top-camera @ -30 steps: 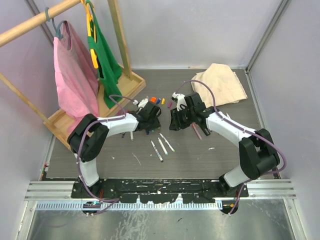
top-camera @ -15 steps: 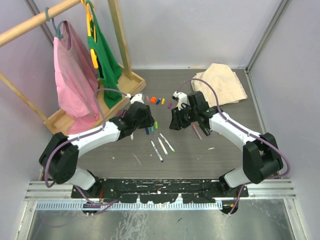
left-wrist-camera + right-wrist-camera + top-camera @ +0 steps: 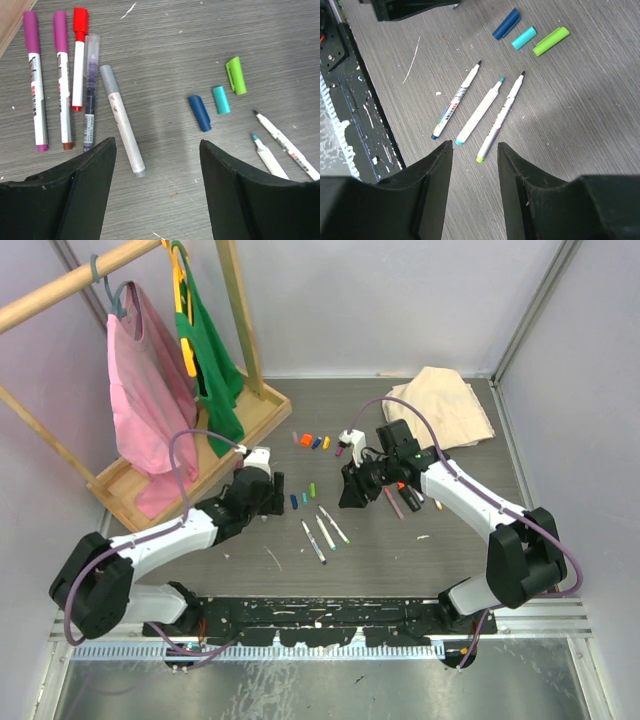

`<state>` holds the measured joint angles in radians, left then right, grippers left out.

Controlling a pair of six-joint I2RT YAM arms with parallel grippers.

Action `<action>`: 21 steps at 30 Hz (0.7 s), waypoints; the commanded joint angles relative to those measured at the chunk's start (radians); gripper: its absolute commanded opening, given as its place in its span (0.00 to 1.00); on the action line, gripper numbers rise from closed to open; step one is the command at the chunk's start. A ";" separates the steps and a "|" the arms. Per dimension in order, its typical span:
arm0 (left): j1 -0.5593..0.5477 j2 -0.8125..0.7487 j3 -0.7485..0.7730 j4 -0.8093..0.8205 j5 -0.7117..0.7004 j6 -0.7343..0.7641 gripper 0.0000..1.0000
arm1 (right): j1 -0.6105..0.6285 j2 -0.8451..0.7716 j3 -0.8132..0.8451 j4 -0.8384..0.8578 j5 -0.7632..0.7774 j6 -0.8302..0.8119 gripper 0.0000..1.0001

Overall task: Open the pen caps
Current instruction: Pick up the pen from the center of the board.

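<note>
Three loose pen caps, dark blue (image 3: 200, 113), teal (image 3: 220, 99) and green (image 3: 236, 75), lie side by side on the table. My left gripper (image 3: 157, 149) hovers over the table with its jaws wide open and nothing between them. Capped pens lie to its left: two with purple caps (image 3: 32, 32), one with a red cap (image 3: 80, 22), a clear-capped one (image 3: 91, 50) and a grey pen (image 3: 122, 120). My right gripper (image 3: 475, 150) is open and empty above three uncapped white pens (image 3: 481, 111). More loose caps, orange (image 3: 307, 439), blue (image 3: 316, 443), yellow (image 3: 326, 443) and pink (image 3: 339, 451), sit farther back.
A wooden clothes rack (image 3: 250, 415) with a pink garment (image 3: 150, 410) and a green one (image 3: 210, 360) stands at the back left. A beige cloth (image 3: 440, 410) lies at the back right. One dark pen (image 3: 394, 502) rests beside the right arm.
My left arm has pulled back to the left, away from the right gripper, and its jaws have widened. The blue, teal and green caps are now uncovered.
</note>
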<state>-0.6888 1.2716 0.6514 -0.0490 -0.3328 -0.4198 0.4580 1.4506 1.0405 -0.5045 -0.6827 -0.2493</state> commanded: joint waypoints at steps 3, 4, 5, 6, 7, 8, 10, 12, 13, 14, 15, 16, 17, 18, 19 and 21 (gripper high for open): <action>0.020 0.101 0.051 -0.016 -0.051 0.017 0.67 | -0.005 -0.027 0.039 -0.016 -0.037 -0.047 0.47; 0.021 0.123 0.068 -0.039 -0.067 0.007 0.67 | -0.006 -0.027 0.039 -0.016 -0.038 -0.047 0.47; 0.020 0.145 0.084 -0.061 -0.084 -0.003 0.66 | -0.005 -0.027 0.039 -0.017 -0.037 -0.047 0.47; 0.020 0.173 0.099 -0.079 -0.098 -0.013 0.66 | -0.007 -0.027 0.039 -0.017 -0.037 -0.046 0.47; 0.020 0.193 0.114 -0.099 -0.114 -0.022 0.64 | -0.008 -0.027 0.039 -0.018 -0.037 -0.047 0.47; 0.020 0.208 0.122 -0.111 -0.123 -0.031 0.63 | -0.009 -0.027 0.039 -0.017 -0.037 -0.047 0.47; 0.023 0.230 0.129 -0.115 -0.124 -0.043 0.62 | -0.010 -0.029 0.038 -0.017 -0.038 -0.047 0.47; 0.023 0.242 0.127 -0.107 -0.113 -0.050 0.61 | -0.011 -0.028 0.038 -0.017 -0.038 -0.047 0.47; 0.024 0.247 0.125 -0.103 -0.106 -0.054 0.60 | -0.012 -0.029 0.039 -0.017 -0.038 -0.047 0.47; 0.025 0.252 0.125 -0.100 -0.101 -0.058 0.59 | -0.012 -0.029 0.039 -0.017 -0.038 -0.047 0.47; 0.027 0.260 0.126 -0.097 -0.095 -0.060 0.56 | -0.012 -0.030 0.039 -0.017 -0.038 -0.046 0.47; 0.033 0.264 0.126 -0.094 -0.085 -0.064 0.54 | -0.012 -0.030 0.039 -0.018 -0.038 -0.046 0.47; 0.038 0.271 0.127 -0.092 -0.075 -0.066 0.52 | -0.013 -0.031 0.039 -0.017 -0.038 -0.047 0.47; 0.042 0.278 0.127 -0.088 -0.065 -0.069 0.51 | -0.012 -0.032 0.039 -0.017 -0.038 -0.047 0.47; 0.049 0.284 0.128 -0.085 -0.053 -0.070 0.49 | -0.013 -0.033 0.038 -0.017 -0.038 -0.047 0.47; 0.059 0.294 0.129 -0.083 -0.033 -0.074 0.43 | -0.014 -0.036 0.038 -0.017 -0.039 -0.046 0.47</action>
<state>-0.6518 1.5497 0.7471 -0.1497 -0.3897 -0.4709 0.4492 1.4506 1.0405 -0.5320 -0.6991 -0.2836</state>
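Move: The grey pen lies pointing forward under the left hand's left side, its middle about 5 cm ahead, 3 cm to the left and 8 cm below. The purple pen with the clear cap is some 9 cm ahead and 6 cm left. On the other side lie the loose dark blue cap, about 5 cm ahead and 6 cm right, and the teal cap, 6 cm ahead and 9 cm right, all on the table. From the right hand the grey pen is roughly 25 cm left, 5 cm ahead and 13 cm down. No touch can be seen yet: the left hand sinks about 6.5 cm towards the near half of the grey pen, quickly at first and then slower, easing some 2 cm to its left to bring the pen between the fingertips. The wrist tips the fingers some 10 degrees more steeply down and rolls its left side up about as much, while the fingers partly close but stay open. ##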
